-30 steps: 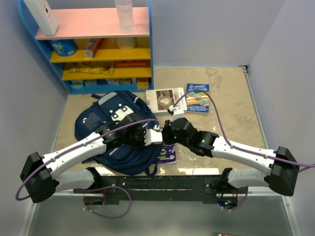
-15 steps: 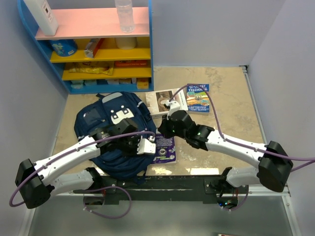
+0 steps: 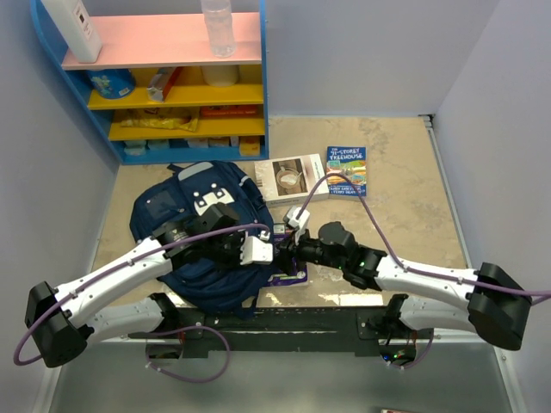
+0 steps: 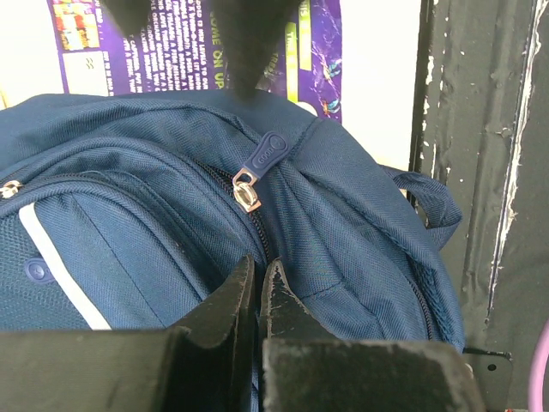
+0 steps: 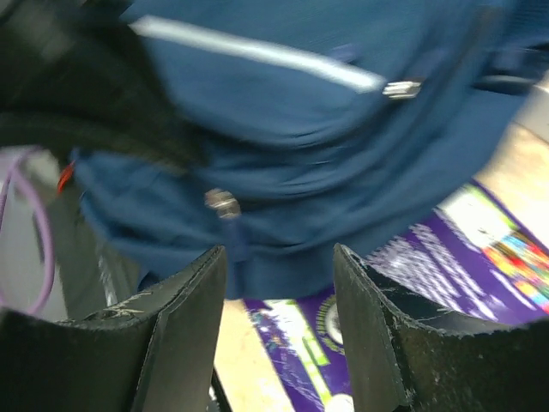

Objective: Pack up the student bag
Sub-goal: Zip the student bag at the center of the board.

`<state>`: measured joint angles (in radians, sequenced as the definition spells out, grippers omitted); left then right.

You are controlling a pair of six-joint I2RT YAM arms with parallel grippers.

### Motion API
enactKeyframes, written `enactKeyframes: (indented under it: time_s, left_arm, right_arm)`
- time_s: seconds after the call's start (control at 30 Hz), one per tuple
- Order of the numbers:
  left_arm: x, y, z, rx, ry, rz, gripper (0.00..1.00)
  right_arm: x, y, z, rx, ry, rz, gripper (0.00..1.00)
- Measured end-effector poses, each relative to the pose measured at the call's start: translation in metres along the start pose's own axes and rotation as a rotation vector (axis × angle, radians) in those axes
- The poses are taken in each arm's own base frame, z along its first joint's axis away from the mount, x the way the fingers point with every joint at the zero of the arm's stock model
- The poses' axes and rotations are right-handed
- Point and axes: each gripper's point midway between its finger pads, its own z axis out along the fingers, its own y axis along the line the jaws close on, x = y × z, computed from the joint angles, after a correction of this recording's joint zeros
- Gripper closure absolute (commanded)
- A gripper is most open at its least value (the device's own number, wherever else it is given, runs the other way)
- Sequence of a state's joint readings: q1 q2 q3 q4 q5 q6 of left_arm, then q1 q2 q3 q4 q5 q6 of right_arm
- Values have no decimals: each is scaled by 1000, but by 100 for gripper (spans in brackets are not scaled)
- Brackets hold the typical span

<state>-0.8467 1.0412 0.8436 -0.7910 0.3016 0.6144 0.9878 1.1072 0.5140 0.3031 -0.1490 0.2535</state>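
Note:
The student bag (image 3: 202, 232), navy with grey stripes and a white patch, lies flat at the table's left centre. My left gripper (image 3: 258, 251) rests on its right edge. In the left wrist view the left gripper (image 4: 258, 270) is shut, pinching bag fabric (image 4: 360, 223) on the zip line just below a metal zip slider (image 4: 247, 194). My right gripper (image 3: 280, 252) faces it from the right. Blurred in the right wrist view, the right gripper (image 5: 279, 266) is open with nothing between its fingers, just short of the bag (image 5: 292, 146) and its zip pull (image 5: 222, 203).
A purple book (image 3: 291, 271) lies half under the bag's right edge, also below the open jaws (image 5: 480, 249). Two more books (image 3: 291, 176) (image 3: 347, 170) lie farther back. A blue shelf unit (image 3: 164, 77) stands at the back left. The black front rail (image 4: 480, 172) runs beside the bag.
The right gripper has opened and swung down from near the far books to the bag's right edge. The left gripper stays shut on the bag.

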Motion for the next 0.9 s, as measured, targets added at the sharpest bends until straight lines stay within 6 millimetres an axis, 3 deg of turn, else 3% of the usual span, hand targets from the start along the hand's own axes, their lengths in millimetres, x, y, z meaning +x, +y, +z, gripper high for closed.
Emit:
enactKeyframes:
  time_s: [0.17,0.33,0.73,0.83,0.9]
  left_arm:
    - [-1,1,-1,-6,-2,-1,100]
    - [-1,1,-1,-8,-4,-7,100]
    - [-6,3,-9,-30,-27,-23,100]
    - [-7,4,-10,-39,-32,-21,100]
    - [-7,5,-11,-43,-36,-20,100]
  right_arm:
    - [21,28,13,-105,45,-102,46]
    - [30,28,19,-105,65,-142,51]
    - [29,16,43,-47,22,-109,84]
    - [28,20,45,-53,13,-90,99]
    - [25,20,44,-52,5,-80,100]
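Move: About 5 cm to the right hand's left, 1 cm nearer the base and some 3 cm below lies the main zipper pull on the student bag. The left fingertips pinching the seam are 4 cm farther left than the pull and 2 cm nearer the base. The pocket pull sits roughly 11 cm ahead of the main pull. From the right hand, the purple book lies about 3 cm ahead, 2 cm right and 13 cm below. For the left hand, the main pull is some 4 cm right and 2 cm ahead, near level. Swinging left and down onto the main zipper pull, the open right hand first draws back about 3 cm, then eases some 2 cm forward again while its fingers shut and pinch the pull's tab. The left hand keeps its pinch on the seam beside the pull and rises a little over 1 cm. ##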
